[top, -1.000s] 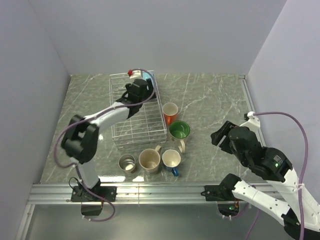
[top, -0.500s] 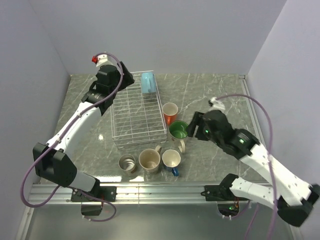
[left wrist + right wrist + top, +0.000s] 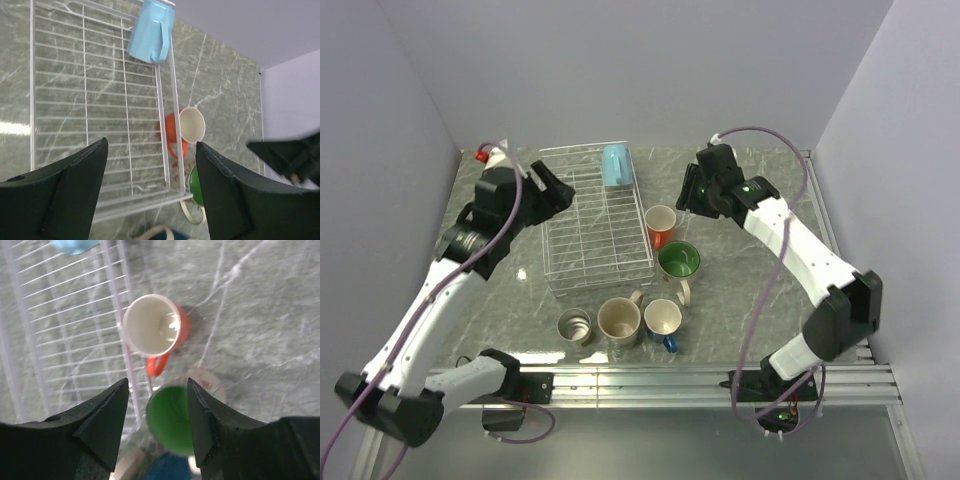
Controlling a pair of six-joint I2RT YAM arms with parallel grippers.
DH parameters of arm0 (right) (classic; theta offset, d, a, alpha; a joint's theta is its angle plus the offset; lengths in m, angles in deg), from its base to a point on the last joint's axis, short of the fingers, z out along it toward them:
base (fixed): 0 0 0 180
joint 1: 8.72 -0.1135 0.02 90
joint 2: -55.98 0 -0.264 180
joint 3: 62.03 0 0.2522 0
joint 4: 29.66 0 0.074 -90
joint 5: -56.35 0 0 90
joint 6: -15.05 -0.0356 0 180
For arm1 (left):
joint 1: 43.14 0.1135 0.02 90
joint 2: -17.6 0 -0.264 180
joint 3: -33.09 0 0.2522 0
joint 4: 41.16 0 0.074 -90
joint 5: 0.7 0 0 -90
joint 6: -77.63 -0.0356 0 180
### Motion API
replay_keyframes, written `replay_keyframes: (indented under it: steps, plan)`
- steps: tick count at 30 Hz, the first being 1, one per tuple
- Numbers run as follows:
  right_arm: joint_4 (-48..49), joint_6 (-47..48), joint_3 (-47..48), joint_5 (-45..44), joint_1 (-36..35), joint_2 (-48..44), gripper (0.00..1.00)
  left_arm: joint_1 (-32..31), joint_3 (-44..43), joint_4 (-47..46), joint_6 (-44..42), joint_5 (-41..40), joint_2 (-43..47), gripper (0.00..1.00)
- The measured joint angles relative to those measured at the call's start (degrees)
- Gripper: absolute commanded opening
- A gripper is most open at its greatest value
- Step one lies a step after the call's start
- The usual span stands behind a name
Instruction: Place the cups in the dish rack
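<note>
The dish rack (image 3: 582, 230) lies left of centre, with the light blue cup (image 3: 615, 165) tipped on its side in the far right corner. The orange cup (image 3: 661, 225) and the white cup with green inside (image 3: 678, 261) stand by the rack's right side. The steel cup (image 3: 574, 325), beige cup (image 3: 619, 320) and dark blue cup (image 3: 662, 318) line up in front. My left gripper (image 3: 553, 191) hovers open over the rack's far left side. Raised above the orange cup (image 3: 152, 327) and green-lined cup (image 3: 172, 415), my right gripper (image 3: 687, 197) is open and empty.
Grey walls enclose the marbled table (image 3: 750, 210) on three sides. A metal rail (image 3: 640, 378) with both arm bases runs along the near edge. In the left wrist view the right arm's dark tip (image 3: 292, 155) shows beyond the orange cup (image 3: 182, 131).
My left gripper has drawn back from the light blue cup, leaving it in the rack, and moved left. The right arm has swung forward and left over the orange and green-lined cups.
</note>
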Motion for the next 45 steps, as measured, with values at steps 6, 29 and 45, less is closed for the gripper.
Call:
replay_keyframes:
  steps: [6,29,45]
  plan:
    - [0.2,2.7,4.3,2.7,1.1,9.7,0.55,0.0,5.2,3.3,2.1,1.1,8.2,0.76]
    - [4.1,4.8,4.2,2.3,1.0,22.6,0.14,0.0,3.6,11.3,2.9,2.3,7.9,0.76]
    - [5.0,5.5,3.8,0.6,1.4,22.6,0.0,0.0,3.6,11.0,2.9,3.1,7.5,0.76]
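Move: The orange cup stands about 5 cm ahead of the right hand, 5 cm to its left and 16 cm below. The green cup is some 11 cm nearer the base than the orange one, about 6 cm behind the hand and level with it sideways. The dish rack's middle lies 8 cm ahead and 22 cm left, the blue cup in it 21 cm ahead and 16 cm left. From the left hand the orange cup is roughly 8 cm ahead, 22 cm right and 25 cm down. Down some 13 cm and about 5 cm forward goes the right hand, tipping its fingers a little further down, to the right side of the orange cup. Slowing there, the half-open fingers shut and pinch the cup's rim on that side, one finger inside the wall. The open, empty left hand draws back about 5 cm, sinking slightly. ##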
